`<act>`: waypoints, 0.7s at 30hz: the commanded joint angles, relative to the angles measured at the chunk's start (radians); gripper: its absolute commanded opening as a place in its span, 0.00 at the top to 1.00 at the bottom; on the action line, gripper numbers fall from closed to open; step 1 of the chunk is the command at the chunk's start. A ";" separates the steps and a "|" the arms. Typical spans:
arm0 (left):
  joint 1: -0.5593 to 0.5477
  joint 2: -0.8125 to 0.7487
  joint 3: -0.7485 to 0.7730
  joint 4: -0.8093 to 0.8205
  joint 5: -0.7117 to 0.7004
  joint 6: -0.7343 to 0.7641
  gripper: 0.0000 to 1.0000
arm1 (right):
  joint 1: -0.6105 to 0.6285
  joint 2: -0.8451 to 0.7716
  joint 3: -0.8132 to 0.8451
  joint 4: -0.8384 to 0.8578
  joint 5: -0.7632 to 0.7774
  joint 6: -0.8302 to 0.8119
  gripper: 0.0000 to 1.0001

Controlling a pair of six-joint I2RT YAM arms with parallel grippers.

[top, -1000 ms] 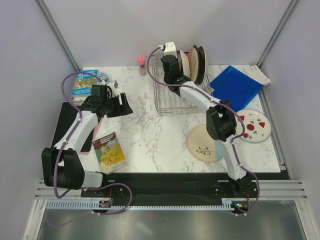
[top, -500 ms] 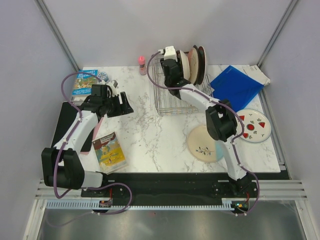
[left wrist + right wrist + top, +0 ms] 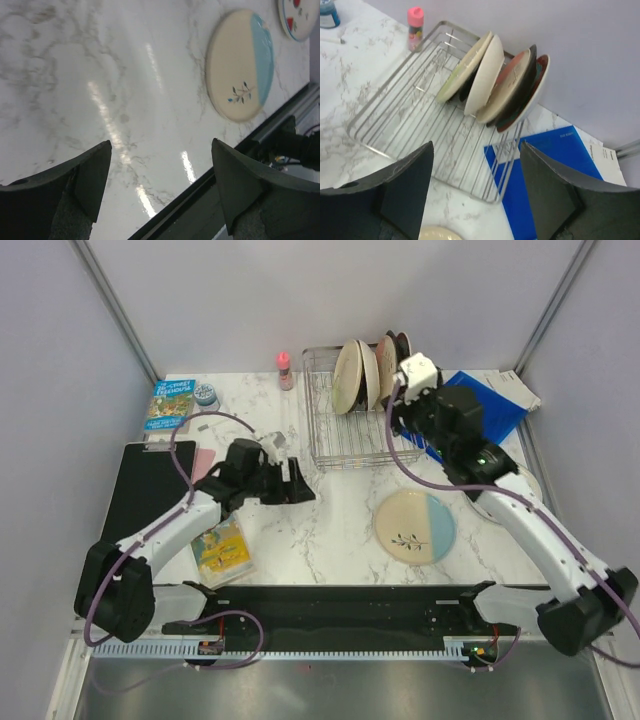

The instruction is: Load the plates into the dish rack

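The dish rack [image 3: 345, 435] stands at the back of the marble table, with several plates [image 3: 368, 375] leaning upright at its far end. In the right wrist view they show as cream, black and dark-red-rimmed plates [image 3: 495, 75] on the rack's wires [image 3: 420, 115]. A cream-and-light-blue plate [image 3: 415, 526] lies flat in front of the rack. A white plate with red shapes [image 3: 300, 17] peeks in beyond it. My right gripper [image 3: 402, 420] [image 3: 476, 146] hangs open and empty at the rack's right edge. My left gripper [image 3: 300, 485] [image 3: 161, 145] is open and empty over bare marble, left of the flat plate [image 3: 240, 65].
A blue folder [image 3: 475, 410] lies right of the rack, under my right arm. A pink-capped bottle [image 3: 284, 368] stands at the rack's back left corner. A book [image 3: 172, 405], a small tin [image 3: 207, 394], a black mat [image 3: 140, 490] and a booklet [image 3: 222, 550] occupy the left side.
My right gripper opened, left a cream plate standing in the rack, and drew back to the right. My left arm swung right and nearer, toward the table's middle.
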 commanded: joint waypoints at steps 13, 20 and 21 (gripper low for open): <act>-0.349 0.445 0.141 0.369 0.052 -0.278 0.36 | -0.588 0.056 -0.141 -0.648 -0.722 0.254 0.28; -0.444 0.602 0.296 0.269 0.007 -0.306 0.41 | -0.632 -0.002 -0.201 -0.729 -0.709 0.145 0.27; -0.450 0.636 0.316 0.239 0.003 -0.306 0.45 | -0.637 -0.010 -0.201 -0.734 -0.706 0.121 0.27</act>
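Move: The beige-and-blue plate lies about 30 cm to the left hand's right, 6 cm nearer the base and 12 cm below. From the right hand it is some 17 cm back, 7 cm right and 33 cm below. Of that plate, the watermelon plate stands about 23 cm to the right and 10 cm farther out, the dish rack 13 cm left and 30 cm farther out. Toward the beige-and-blue plate, left swings 17 cm right, lowering and part-closing; right drops 20 cm, tipping down. ##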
